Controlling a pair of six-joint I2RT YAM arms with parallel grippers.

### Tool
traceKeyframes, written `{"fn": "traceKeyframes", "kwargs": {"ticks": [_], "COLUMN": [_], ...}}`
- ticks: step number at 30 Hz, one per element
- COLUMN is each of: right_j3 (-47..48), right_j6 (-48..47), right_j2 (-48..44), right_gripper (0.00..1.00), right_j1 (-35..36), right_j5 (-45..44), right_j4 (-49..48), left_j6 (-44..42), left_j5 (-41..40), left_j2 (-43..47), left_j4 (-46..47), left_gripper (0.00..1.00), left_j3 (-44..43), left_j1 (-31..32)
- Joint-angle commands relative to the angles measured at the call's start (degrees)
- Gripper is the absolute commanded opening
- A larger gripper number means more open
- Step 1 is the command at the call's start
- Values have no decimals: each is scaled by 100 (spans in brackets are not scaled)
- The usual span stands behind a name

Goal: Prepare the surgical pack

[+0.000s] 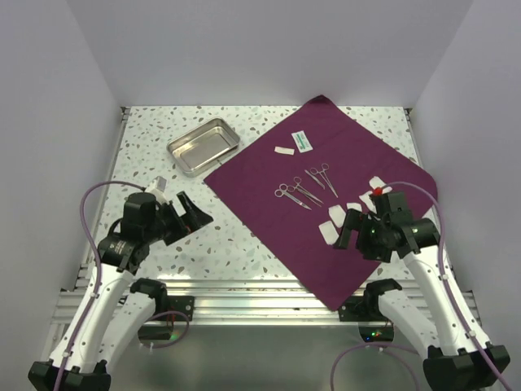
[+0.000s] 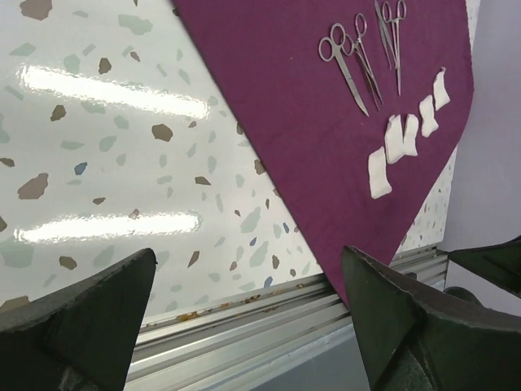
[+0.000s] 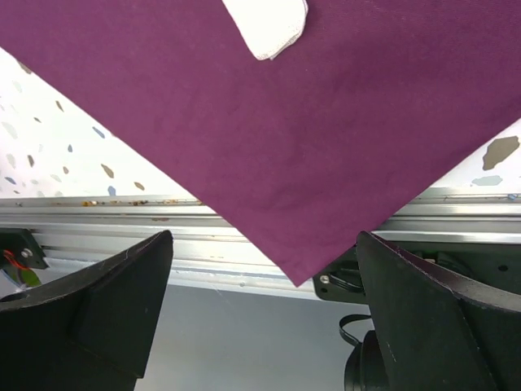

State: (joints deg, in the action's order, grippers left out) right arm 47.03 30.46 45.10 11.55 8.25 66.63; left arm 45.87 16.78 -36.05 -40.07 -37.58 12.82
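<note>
The plum-purple cloth (image 1: pixel 260 204) lies spread as a diamond over the right half of the table, its near corner lying on the front rail. On it rest silver scissors (image 1: pixel 291 194) and forceps (image 1: pixel 321 175), white gauze pads (image 1: pixel 334 220) and two small packets (image 1: pixel 303 141). The steel tray (image 1: pixel 203 146) stands empty on the bare tabletop at the back left. My left gripper (image 1: pixel 195 213) hovers open over the terrazzo left of the cloth, holding nothing. My right gripper (image 1: pixel 342 232) is open above the cloth's near right part. The left wrist view shows the cloth (image 2: pixel 309 122), scissors (image 2: pixel 346 57) and gauze (image 2: pixel 399 138); the right wrist view shows the cloth's corner (image 3: pixel 309 138).
White walls close in the table on three sides. An aluminium rail (image 1: pixel 244 289) runs along the front edge between the two arm bases. Purple cables loop beside each arm. Bare terrazzo tabletop (image 1: pixel 155 122) surrounds the tray.
</note>
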Motion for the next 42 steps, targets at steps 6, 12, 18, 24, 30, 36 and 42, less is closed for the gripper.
{"fn": "traceKeyframes", "kwargs": {"ticks": [6, 12, 18, 24, 30, 36, 42], "right_j3": [781, 1291, 2424, 3644, 4481, 4702, 4789], "right_j6": [-733, -1059, -1560, -2104, -2650, -2799, -2607], "right_j2": [859, 2063, 3671, 5199, 6255, 6854, 7030], "right_gripper": [97, 87, 81, 67, 51, 44, 40], "right_j1": [-21, 250, 1077, 1113, 1121, 1156, 1156], "right_j5": [281, 300, -210, -596, -500, -403, -1316], "right_j4": [-404, -1378, -1776, -2075, -2049, -2040, -2189], "left_j6": [-350, -622, -746, -1000, -1255, -1414, -1554], "left_j5": [-473, -657, -798, -878, -676, -500, -377], "left_j2": [-420, -938, -1369, -1642, -2133, -2651, -3065], "left_j4": [-475, -580, -440, -422, -176, 131, 254], "left_gripper": [98, 93, 86, 82, 77, 77, 76], "left_j3": [-610, -759, -786, -821, -979, -1163, -1260], "left_j1": [-7, 142, 397, 511, 520, 529, 529]}}
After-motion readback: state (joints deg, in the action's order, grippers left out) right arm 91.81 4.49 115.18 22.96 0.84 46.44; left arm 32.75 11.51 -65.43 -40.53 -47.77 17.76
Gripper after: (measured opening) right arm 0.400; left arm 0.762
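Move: From the right gripper, the middle ring-handled forceps lie about 27 cm ahead, 10 cm to the left and roughly 12 cm below. The scissors are 4 cm left of them and 3 cm nearer; the scalpel 3 cm right and 6 cm farther out; the far clamp 7 cm right and 6 cm farther; the nearest gauze pad 8 cm right and 8 cm nearer. From the left gripper the forceps lie some 21 cm ahead, 32 cm right and 15 cm down. Sweep the right gripper forward about 25 cm and left some 10, passing nearly level over the cloth, then sink 7 cm above the middle forceps without touching them yet. Turn the wrist some 30 degrees counter-clockwise and narrow the fingers to under half open. Lower the left gripper about 5 cm and ease it forward 4, tipping it down and partly closing its fingers, empty. ##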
